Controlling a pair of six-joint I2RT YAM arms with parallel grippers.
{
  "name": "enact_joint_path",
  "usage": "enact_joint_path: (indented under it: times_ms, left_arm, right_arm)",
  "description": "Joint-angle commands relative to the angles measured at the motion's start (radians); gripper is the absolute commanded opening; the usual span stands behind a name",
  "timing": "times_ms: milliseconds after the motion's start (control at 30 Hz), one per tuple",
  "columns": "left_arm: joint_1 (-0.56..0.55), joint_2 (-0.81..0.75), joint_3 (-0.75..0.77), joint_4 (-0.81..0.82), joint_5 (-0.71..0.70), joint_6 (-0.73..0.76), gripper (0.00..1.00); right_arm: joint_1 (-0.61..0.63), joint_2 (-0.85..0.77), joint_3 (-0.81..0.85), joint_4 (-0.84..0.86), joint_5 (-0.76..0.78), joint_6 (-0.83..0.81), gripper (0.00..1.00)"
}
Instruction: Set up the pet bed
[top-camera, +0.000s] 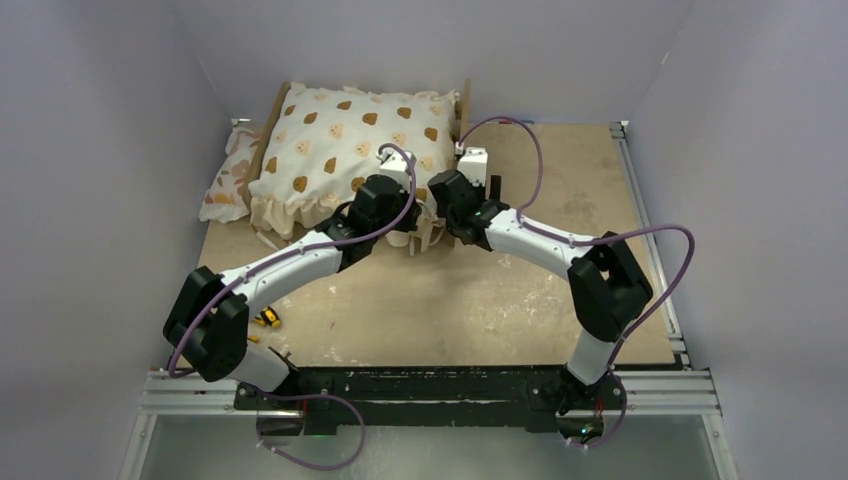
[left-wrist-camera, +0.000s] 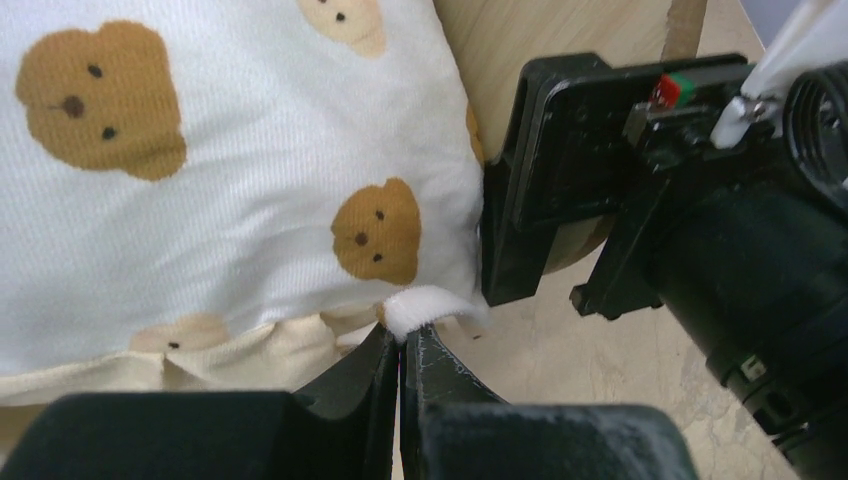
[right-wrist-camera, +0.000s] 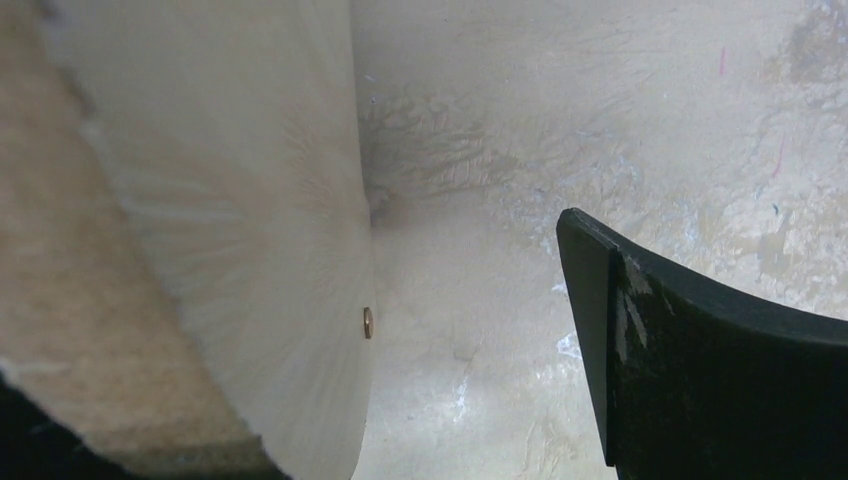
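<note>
The pet bed (top-camera: 463, 104) stands at the back of the table, its light-wood frame mostly covered by the cream bear-print cushion (top-camera: 350, 140). My left gripper (left-wrist-camera: 403, 340) is shut on a small white fabric tab (left-wrist-camera: 430, 308) at the cushion's near right corner (top-camera: 418, 205). My right gripper (top-camera: 447, 215) is just to its right and stands open. A rounded light-wood board of the bed (right-wrist-camera: 250, 200) lies between its jaws. One black finger (right-wrist-camera: 700, 370) shows clear of the board. From the left wrist view, a right finger (left-wrist-camera: 560, 170) sits against the wood (left-wrist-camera: 510, 40).
A small floral ruffled pillow (top-camera: 228, 175) lies against the left wall beside the bed. A small yellow-and-black object (top-camera: 268, 318) sits on the table near the left arm. Walls close in on three sides, and a metal rail (top-camera: 650, 240) runs along the right edge.
</note>
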Motion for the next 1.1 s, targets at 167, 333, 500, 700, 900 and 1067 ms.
enact_joint_path:
  times_ms: [167, 333, 500, 700, 900, 1067]
  left_arm:
    - [-0.004, 0.032, -0.014, 0.086, -0.088, 0.087, 0.02]
    - [-0.007, 0.015, -0.041, 0.136, -0.167, 0.138, 0.06]
    - [-0.023, 0.002, -0.047, 0.114, -0.220, 0.165, 0.27]
    - [-0.157, -0.130, -0.119, 0.106, -0.300, 0.198, 0.46]
    - [-0.300, -0.180, -0.247, 0.195, -0.324, 0.197, 0.51]
    - [-0.346, 0.000, -0.257, 0.288, -0.335, 0.217, 0.52]
  right_arm:
    - [-0.122, 0.031, 0.030, 0.146, -0.221, -0.116, 0.86]
    - [-0.123, 0.034, 0.081, 0.181, -0.277, -0.175, 0.86]
    - [-0.122, -0.044, 0.042, 0.218, -0.336, -0.186, 0.86]
    - [-0.122, -0.145, -0.060, 0.290, -0.389, -0.193, 0.87]
    - [-0.122, -0.241, -0.139, 0.331, -0.458, -0.170, 0.87]
    - [-0.122, -0.416, -0.277, 0.406, -0.472, -0.146, 0.88]
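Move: The end board's near end stands between the right hand's open fingers, its middle about 2 cm left of their midpoint, 1 cm back and 5 cm lower. From the left hand, already shut on the cushion's strap at its fingertips, that near end lies roughly 8 cm right, 2 cm back and 8 cm down. The big cushion's middle is some 13 cm ahead of the left hand, 13 cm left and 6 cm lower. The cushion's strap is drawn only about 3 cm forward and left before the left fingers open to half and let go; that hand then pulls back some 10 cm and to the right, away from the cushion. Astride the end board with fingers kept wide, the right hand slides about 4 cm forward along it, then rises some 7 cm and eases back, turning about 20 degrees counter-clockwise. ##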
